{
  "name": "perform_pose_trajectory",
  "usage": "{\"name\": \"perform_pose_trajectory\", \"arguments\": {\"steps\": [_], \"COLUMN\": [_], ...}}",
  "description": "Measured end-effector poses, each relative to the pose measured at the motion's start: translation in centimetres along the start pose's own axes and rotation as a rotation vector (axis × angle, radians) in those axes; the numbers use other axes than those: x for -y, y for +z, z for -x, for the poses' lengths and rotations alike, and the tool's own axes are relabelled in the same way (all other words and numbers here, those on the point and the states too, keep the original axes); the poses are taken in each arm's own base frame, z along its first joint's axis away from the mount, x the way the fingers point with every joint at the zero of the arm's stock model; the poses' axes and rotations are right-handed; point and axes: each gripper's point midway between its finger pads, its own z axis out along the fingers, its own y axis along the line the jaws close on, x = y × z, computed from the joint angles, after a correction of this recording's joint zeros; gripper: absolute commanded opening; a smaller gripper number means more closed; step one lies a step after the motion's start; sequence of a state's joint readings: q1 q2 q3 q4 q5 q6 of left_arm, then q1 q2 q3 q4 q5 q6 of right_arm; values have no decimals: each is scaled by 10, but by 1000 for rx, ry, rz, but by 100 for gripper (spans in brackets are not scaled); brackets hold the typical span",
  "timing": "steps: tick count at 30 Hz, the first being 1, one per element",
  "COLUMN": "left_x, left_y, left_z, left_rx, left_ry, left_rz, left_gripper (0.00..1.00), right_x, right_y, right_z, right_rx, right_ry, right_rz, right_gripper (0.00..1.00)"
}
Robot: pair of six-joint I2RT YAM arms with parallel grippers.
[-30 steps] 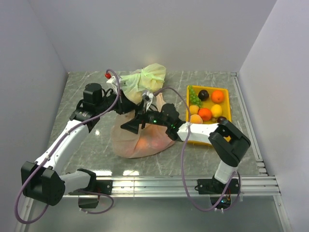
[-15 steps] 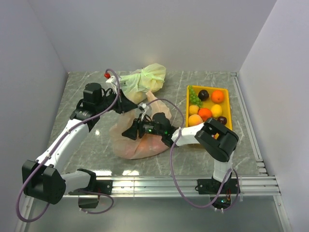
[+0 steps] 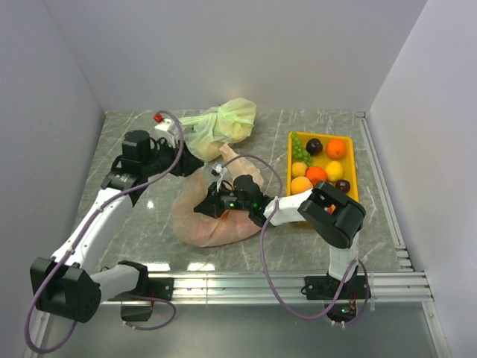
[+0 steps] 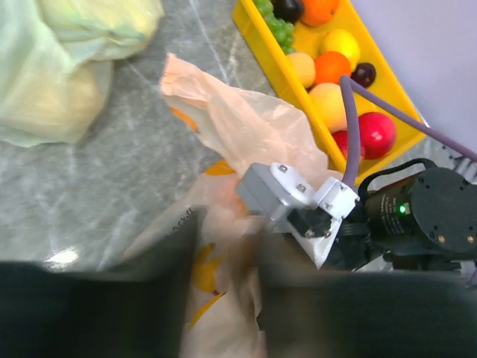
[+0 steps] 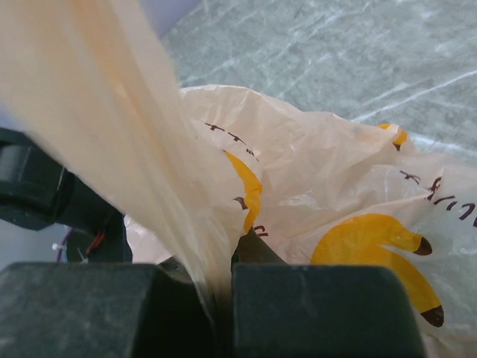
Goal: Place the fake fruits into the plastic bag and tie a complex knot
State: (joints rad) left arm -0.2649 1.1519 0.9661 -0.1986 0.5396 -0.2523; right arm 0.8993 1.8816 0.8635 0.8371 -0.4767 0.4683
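The peach-orange plastic bag (image 3: 216, 224) lies crumpled at mid-table, printed with yellow bananas. My right gripper (image 3: 211, 206) sits on top of it and is shut on a sheet of its film, which runs up between the fingers in the right wrist view (image 5: 222, 276). My left gripper (image 3: 186, 160) is at the bag's upper left edge. In the blurred left wrist view (image 4: 227, 257) its fingers are nearly closed with bag plastic (image 4: 246, 142) bunched between them. The fake fruits, among them an orange (image 3: 336, 148), an apple (image 3: 317, 176) and a peach (image 3: 302, 184), lie in the yellow tray (image 3: 289, 160).
A pale yellow-green knotted bag (image 3: 223, 123) lies at the back, just behind the left gripper. The tray stands right of the bag, close to the right arm's elbow (image 3: 335, 212). Walls enclose the table on three sides. A purple cable loops over the bag.
My left gripper has pulled back to the left, away from the right gripper. My right gripper has shifted a little left and lower over the bag, still closed on the film.
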Motion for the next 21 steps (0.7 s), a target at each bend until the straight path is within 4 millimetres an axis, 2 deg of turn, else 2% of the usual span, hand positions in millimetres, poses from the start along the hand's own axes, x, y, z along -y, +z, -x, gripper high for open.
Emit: {"name": "perform_pose_trajectory", "arguments": {"steps": [2, 4, 6, 9, 11, 14, 18, 21], "left_x": [-3, -6, -3, 6, 11, 14, 4, -1], "left_y": [-11, -23, -40, -62, -72, -78, -74, -66], "left_z": [10, 22, 31, 28, 18, -13, -65, -86], "left_rx": [26, 55, 86, 101, 97, 66, -3, -64], "left_ry": [10, 26, 39, 53, 56, 59, 62, 58], "left_rz": [13, 31, 37, 39, 37, 19, 6, -24], "left_gripper": [70, 80, 83, 84, 85, 84, 83, 79], "right_x": [1, 2, 3, 3, 3, 0, -4, -5], "right_y": [-1, -2, -2, -3, -3, -1, -1, -2], "right_z": [-4, -9, -12, -15, -15, -12, -11, -11], "right_rx": [-17, -36, -50, -66, -73, -75, -79, -83], "right_ry": [-4, -1, 0, 3, 7, 14, 23, 30], "right_rz": [-2, -7, -7, -7, -6, 3, 21, 32], "right_gripper": [0, 0, 0, 0, 0, 0, 0, 0]}}
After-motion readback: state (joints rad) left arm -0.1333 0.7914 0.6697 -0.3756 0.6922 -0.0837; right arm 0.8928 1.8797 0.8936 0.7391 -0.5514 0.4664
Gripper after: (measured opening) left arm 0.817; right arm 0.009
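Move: The stretch of the plastic bag's handle pinched in the right gripper lies about 9 cm back from the left hand, roughly level sideways and some 13 cm lower; for the right hand it is right between the shut fingers. Measured from the left hand, the bag's fruit-filled body is about 14 cm back, 7 cm right and 20 cm lower, and the green bag is some 17 cm ahead, 8 cm right and 20 cm lower. The left hand, its fingers already starting to part, opens wide and lets go of the bag's handle end, swinging about 4 cm left and nearly 5 cm up before curving some 8 cm back and then dropping about 10 cm from its high point, towards the handle just above the right gripper, with hardly any wrist turn. The right hand stays shut on the bag and holds it almost in place, easing down and back about a centimetre. ##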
